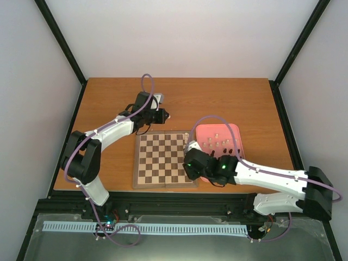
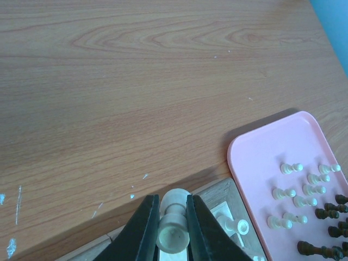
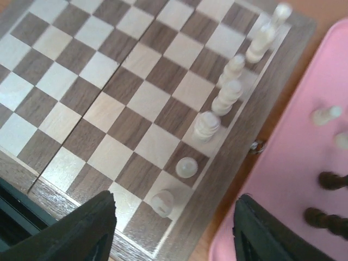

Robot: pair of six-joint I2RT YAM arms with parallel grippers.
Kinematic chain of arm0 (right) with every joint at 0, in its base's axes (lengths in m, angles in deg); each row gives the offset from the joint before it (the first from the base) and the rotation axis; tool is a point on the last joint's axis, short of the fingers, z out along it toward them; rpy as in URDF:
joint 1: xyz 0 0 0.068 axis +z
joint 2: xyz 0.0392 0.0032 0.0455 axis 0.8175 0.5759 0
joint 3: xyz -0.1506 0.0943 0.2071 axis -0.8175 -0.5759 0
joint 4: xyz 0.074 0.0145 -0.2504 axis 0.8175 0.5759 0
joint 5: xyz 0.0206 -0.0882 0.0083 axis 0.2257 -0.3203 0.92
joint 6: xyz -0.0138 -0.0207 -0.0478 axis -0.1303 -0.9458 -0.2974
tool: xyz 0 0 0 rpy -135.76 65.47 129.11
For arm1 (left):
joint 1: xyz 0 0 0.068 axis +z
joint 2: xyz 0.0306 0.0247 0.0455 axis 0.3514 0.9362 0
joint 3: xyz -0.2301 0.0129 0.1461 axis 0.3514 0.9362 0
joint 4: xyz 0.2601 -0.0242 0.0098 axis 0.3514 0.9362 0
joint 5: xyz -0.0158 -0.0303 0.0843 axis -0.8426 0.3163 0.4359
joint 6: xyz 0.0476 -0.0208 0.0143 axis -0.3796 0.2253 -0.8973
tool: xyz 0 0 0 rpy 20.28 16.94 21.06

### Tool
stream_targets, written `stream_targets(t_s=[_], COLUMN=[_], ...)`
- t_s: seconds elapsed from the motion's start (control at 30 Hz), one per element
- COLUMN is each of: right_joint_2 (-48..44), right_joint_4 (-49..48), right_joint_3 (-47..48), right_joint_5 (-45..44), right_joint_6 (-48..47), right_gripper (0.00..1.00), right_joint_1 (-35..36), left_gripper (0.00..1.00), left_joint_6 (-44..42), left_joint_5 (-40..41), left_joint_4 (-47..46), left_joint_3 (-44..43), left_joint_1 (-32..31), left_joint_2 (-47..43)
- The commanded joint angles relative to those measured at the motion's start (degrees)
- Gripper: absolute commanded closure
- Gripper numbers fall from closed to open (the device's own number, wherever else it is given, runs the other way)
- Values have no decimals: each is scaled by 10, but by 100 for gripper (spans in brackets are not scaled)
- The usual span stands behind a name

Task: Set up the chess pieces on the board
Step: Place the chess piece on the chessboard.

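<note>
The board (image 1: 163,173) lies in the middle of the table, and its far right corner (image 2: 220,191) shows in the left wrist view. My left gripper (image 2: 172,202) is shut on a cream chess piece (image 2: 174,225), held over the table just beyond the board's far edge. My right gripper (image 3: 174,223) is open above the board's near right corner (image 3: 179,239). A cream piece (image 3: 162,202) stands one square up the edge from the corner, between its fingers, untouched. Several more cream pieces (image 3: 227,97) line that edge column.
A pink tray (image 1: 235,130) sits right of the board, holding several cream pieces (image 2: 288,168) and dark pieces (image 2: 326,206) standing upright. The tray's edge (image 3: 304,179) is close beside my right gripper's right finger. Bare wooden table (image 2: 136,81) stretches behind the board.
</note>
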Motion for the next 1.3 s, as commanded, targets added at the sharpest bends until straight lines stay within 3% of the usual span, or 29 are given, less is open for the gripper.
stream_targets(t_s=[0.0,0.13,0.37,0.5,0.53,0.57,0.6,0.83,1.0,1.27], right_joint_2=[-61,-87,-88,-133,-148,-164,-179,-225,-199,-136], right_joint_4=[30,60,104,108,112,116,118,119,95,70], right_joint_3=[13,11,-18,-54,-61,-68,-75,-93,-102,-95], right_joint_5=[-84,-197,-268,-289,-295,-300,-302,-299,-301,-320], right_joint_6=[15,77,143,173,180,187,189,175,175,178], right_gripper=[34,19,16,16,14,2,0,0,0,0], right_joint_1=[6,4,4,4,4,4,4,4,4,4], left_gripper=[99,99,99,99,99,99,99,99,99,99], left_joint_6=[-9,-3,-20,-20,-19,-17,-11,47,77,80], left_joint_5=[8,25,101,144,164,188,206,303,310,277], left_joint_4=[30,54,74,92,103,113,122,133,84,-10], left_joint_3=[-29,-23,35,57,60,64,71,163,249,307], left_joint_1=[-1,-12,-115,-187,-209,-228,-245,-341,-388,-443], left_joint_2=[-16,-42,-122,-155,-161,-167,-174,-260,-329,-292])
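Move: From the left hand, which already holds a white piece, the empty near right corner square of the board lies about 28 cm back, 9 cm to the right and 12 cm below; the knight just set down stands one square farther out than that corner. From the right hand that knight is level, 1 cm left and 8 cm below, while the pink tray's middle is 9 cm ahead, 15 cm right and 11 cm below, its nearest tall dark pieces about 7 cm ahead and 11 cm right. Still gripping its white piece, the left hand sweeps back about 25 cm over the board towards the near right corner, rising some 4 cm and bowing to the right on the way before sinking below its starting height, the wrist turning some 15 degrees clockwise and its left side tilting up. The right hand, already free of the knight, clears the way by going about 12 cm right over the tray, slightly forward and first up, then dipping a little, while its fingers open from half to full and the wrist turns clockwise and tips to point more forward. ##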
